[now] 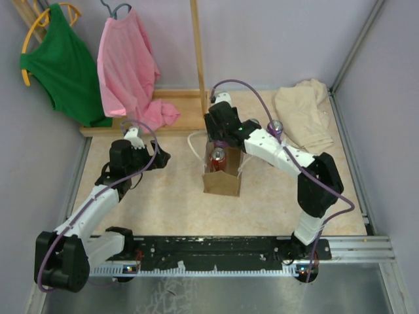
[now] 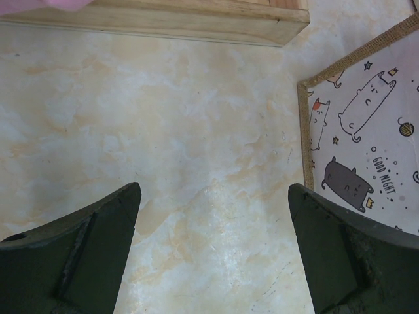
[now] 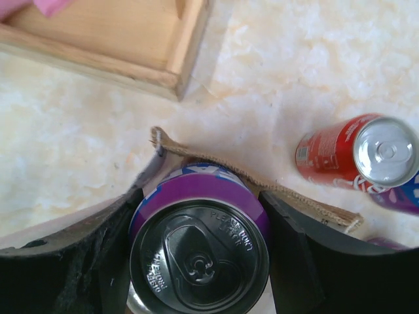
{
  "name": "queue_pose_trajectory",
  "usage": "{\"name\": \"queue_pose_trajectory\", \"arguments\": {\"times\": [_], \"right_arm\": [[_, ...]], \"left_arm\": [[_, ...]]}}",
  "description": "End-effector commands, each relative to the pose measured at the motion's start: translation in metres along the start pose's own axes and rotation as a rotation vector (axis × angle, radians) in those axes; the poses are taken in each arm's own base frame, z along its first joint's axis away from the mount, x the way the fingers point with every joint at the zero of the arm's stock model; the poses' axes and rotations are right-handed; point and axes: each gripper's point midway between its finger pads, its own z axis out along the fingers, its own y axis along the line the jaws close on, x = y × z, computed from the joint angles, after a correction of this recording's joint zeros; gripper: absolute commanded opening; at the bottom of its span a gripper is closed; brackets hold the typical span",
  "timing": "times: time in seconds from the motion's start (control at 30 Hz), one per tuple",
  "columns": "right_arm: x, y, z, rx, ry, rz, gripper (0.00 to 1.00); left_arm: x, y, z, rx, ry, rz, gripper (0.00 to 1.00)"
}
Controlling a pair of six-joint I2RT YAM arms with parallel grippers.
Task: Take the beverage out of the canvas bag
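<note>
The tan canvas bag [image 1: 221,178] stands upright mid-table, with a white loop handle [image 1: 194,140] at its far left. A red can [image 1: 217,159] sits inside it. My right gripper [image 1: 219,139] is at the bag's far end, shut on a purple beverage can [image 3: 200,242] whose dark top faces the camera. The bag's frayed rim [image 3: 294,196] runs just behind the can. My left gripper [image 1: 159,157] hovers over bare table left of the bag, open [image 2: 215,190] and empty. The bag's cat-printed side [image 2: 366,131] shows at the right of the left wrist view.
A red can [image 3: 340,157] and a purple one [image 3: 399,196] stand on the table to the right of the bag, near a can top [image 1: 276,126]. A wooden rack base [image 1: 177,111] with hanging pink and green shirts lies behind. Beige cloth [image 1: 304,111] sits at the far right.
</note>
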Motion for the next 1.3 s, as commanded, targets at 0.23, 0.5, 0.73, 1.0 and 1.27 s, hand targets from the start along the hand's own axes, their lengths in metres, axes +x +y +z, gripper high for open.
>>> {"name": "queue_pose_trajectory", "arguments": {"times": [0.23, 0.5, 0.73, 1.0, 1.27], "right_arm": [[-0.144, -0.013, -0.119, -0.044, -0.392, 0.048, 0.0], [-0.182, -0.072, -0.189, 0.14, -0.57, 0.084, 0.0], [-0.172, -0.14, -0.209, 0.413, -0.579, 0.111, 0.0], [-0.127, -0.208, -0.183, 0.483, -0.458, 0.232, 0.0], [-0.075, -0.201, -0.147, 0.425, -0.301, 0.215, 0.0]], "left_arm": [[-0.004, -0.007, 0.003, 0.029, -0.012, 0.004, 1.0], [-0.002, -0.007, 0.004, 0.033, -0.009, 0.001, 1.0], [-0.001, -0.009, 0.003, 0.041, -0.007, 0.001, 1.0], [-0.001, -0.009, 0.001, 0.039, -0.01, 0.004, 1.0], [-0.001, -0.011, 0.003, 0.046, -0.002, 0.001, 1.0]]}}
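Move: The right hand already grips a purple can, half lifted from the canvas bag. The spot it is bound for is beside the cans already set out: the far purple can stands about 18 cm to the right, 6 cm farther out and 11 cm lower, a red can 10 cm right and 7 cm out, the near purple can 20 cm right and 2 cm back. The red can left in the bag is 6 cm back, 2 cm left. From the left hand, the far purple can lies some 41 cm right and 14 cm ahead. Straight up first, the right hand draws the held purple can clear of the bag, rising some 23 cm while the fingers tip upward. It then sweeps about 22 cm right, over the standing cans, turning clockwise, and at the end sinks about 10 cm with the fingers tipping partly back down, grip unchanged. ##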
